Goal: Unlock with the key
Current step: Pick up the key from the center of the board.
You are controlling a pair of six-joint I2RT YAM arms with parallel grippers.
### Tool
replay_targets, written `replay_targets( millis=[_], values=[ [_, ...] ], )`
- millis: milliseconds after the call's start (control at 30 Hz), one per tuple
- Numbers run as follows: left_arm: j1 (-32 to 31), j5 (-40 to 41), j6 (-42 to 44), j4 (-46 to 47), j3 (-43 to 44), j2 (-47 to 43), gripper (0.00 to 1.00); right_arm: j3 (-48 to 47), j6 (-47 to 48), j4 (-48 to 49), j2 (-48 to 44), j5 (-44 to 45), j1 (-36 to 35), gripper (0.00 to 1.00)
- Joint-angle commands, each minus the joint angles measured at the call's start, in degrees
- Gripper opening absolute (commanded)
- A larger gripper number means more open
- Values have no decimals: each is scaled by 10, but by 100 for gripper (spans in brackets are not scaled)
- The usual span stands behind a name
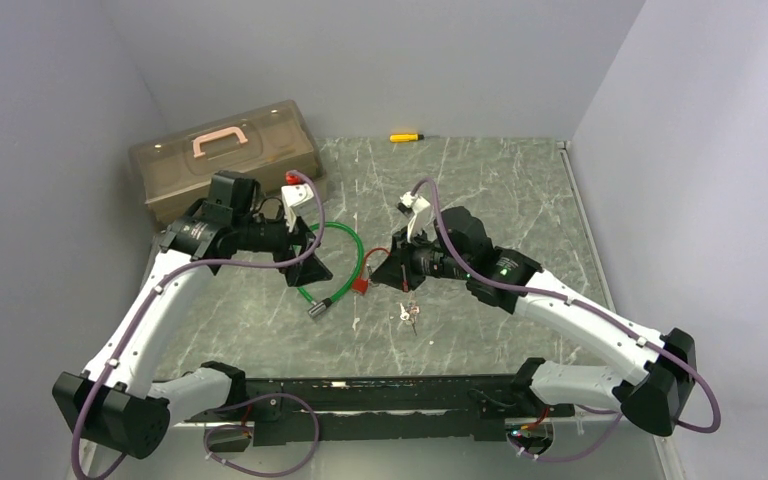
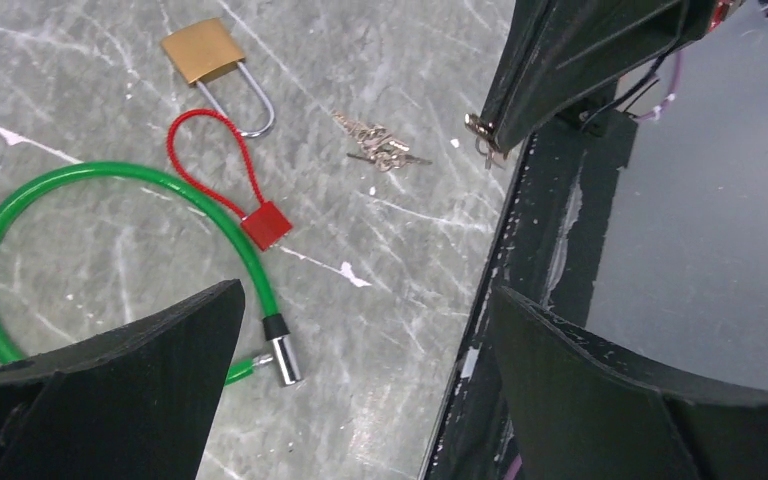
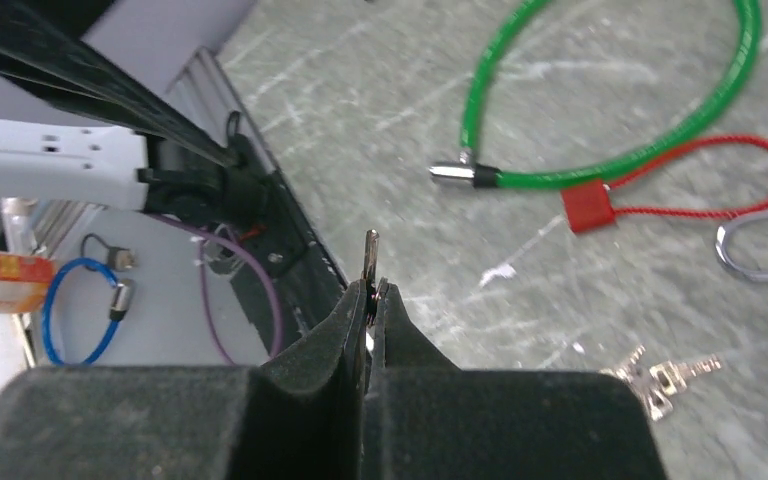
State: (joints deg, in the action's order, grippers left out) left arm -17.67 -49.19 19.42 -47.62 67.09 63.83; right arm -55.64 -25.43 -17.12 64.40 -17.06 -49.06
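A brass padlock [image 2: 203, 50] with a steel shackle [image 3: 760, 262] lies on the marble table. My right gripper [image 3: 372, 290] is shut on a small key [image 3: 370, 255] whose blade sticks out past the fingertips. It hovers over the middle of the table, apart from the padlock. In the left wrist view the same key [image 2: 485, 140] shows at the tip of the right gripper. My left gripper [image 2: 365, 300] stands wide open and empty above the green cable lock [image 2: 110, 175]. In the top view the right gripper [image 1: 400, 278] covers the padlock.
A red cable seal [image 2: 265, 224] and a loose bunch of keys [image 2: 380, 145] lie beside the padlock. A brown toolbox [image 1: 225, 160] stands at the back left, and a yellow screwdriver [image 1: 405, 137] lies by the back wall. The black mounting rail [image 1: 390, 395] runs along the near edge.
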Motion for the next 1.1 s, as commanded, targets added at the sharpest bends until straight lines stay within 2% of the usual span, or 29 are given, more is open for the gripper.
replay_targets(
  millis=[0,133,300,400,467,500,567,733,933,1067],
  values=[
    [-8,-51,-36,11,46,5,99,-51,27,58,10,-94,-2,0],
    [-9,-76,-69,-12,90,6,98,-68,35,60,15,-126,-3,0],
    [-10,-162,-57,-58,125,30,85,-73,39,84,8,-158,-5,0],
    [-16,-188,-94,-17,101,24,73,-99,58,66,19,-160,-16,0],
    [-26,-181,-111,4,87,21,56,-124,78,40,33,-154,-26,0],
    [-31,-175,-115,11,83,20,52,-136,87,30,37,-149,-31,0],
    [-34,-168,-132,35,77,18,55,-152,99,20,42,-142,-35,0],
    [-38,-192,-186,74,78,18,55,-167,116,13,44,-132,-36,0],
    [-39,-196,-231,109,70,2,48,-178,130,0,49,-131,-36,0],
    [-45,-188,-226,99,68,-1,38,-181,133,3,47,-123,-37,0]
  ],
)
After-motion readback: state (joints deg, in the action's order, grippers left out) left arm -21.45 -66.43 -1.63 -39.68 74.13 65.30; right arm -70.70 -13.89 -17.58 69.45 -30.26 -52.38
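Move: The key is already pinched in my right hand. It lies about 9 cm to the right of my left fingers, 3 cm back from them and at about their height; from my right hand, those left fingers are some 9 cm left and 3 cm ahead. On the table, 23 cm below my right hand, the red lock's block lies 6 cm ahead and 2 cm left, and the other keys lie level fore-and-aft and 8 cm right. The green lock's cylinder is 1 cm ahead and 10 cm left. I raise both hands about 9 cm and draw them together and somewhat back, each going roughly 4 cm towards the other. My right hand keeps its pinch on the key and swings some 20 degrees counter-clockwise, its tips rising, then stops; my left tilts its fingers up nearer level and narrows them from wide open to under half around the key's end. ##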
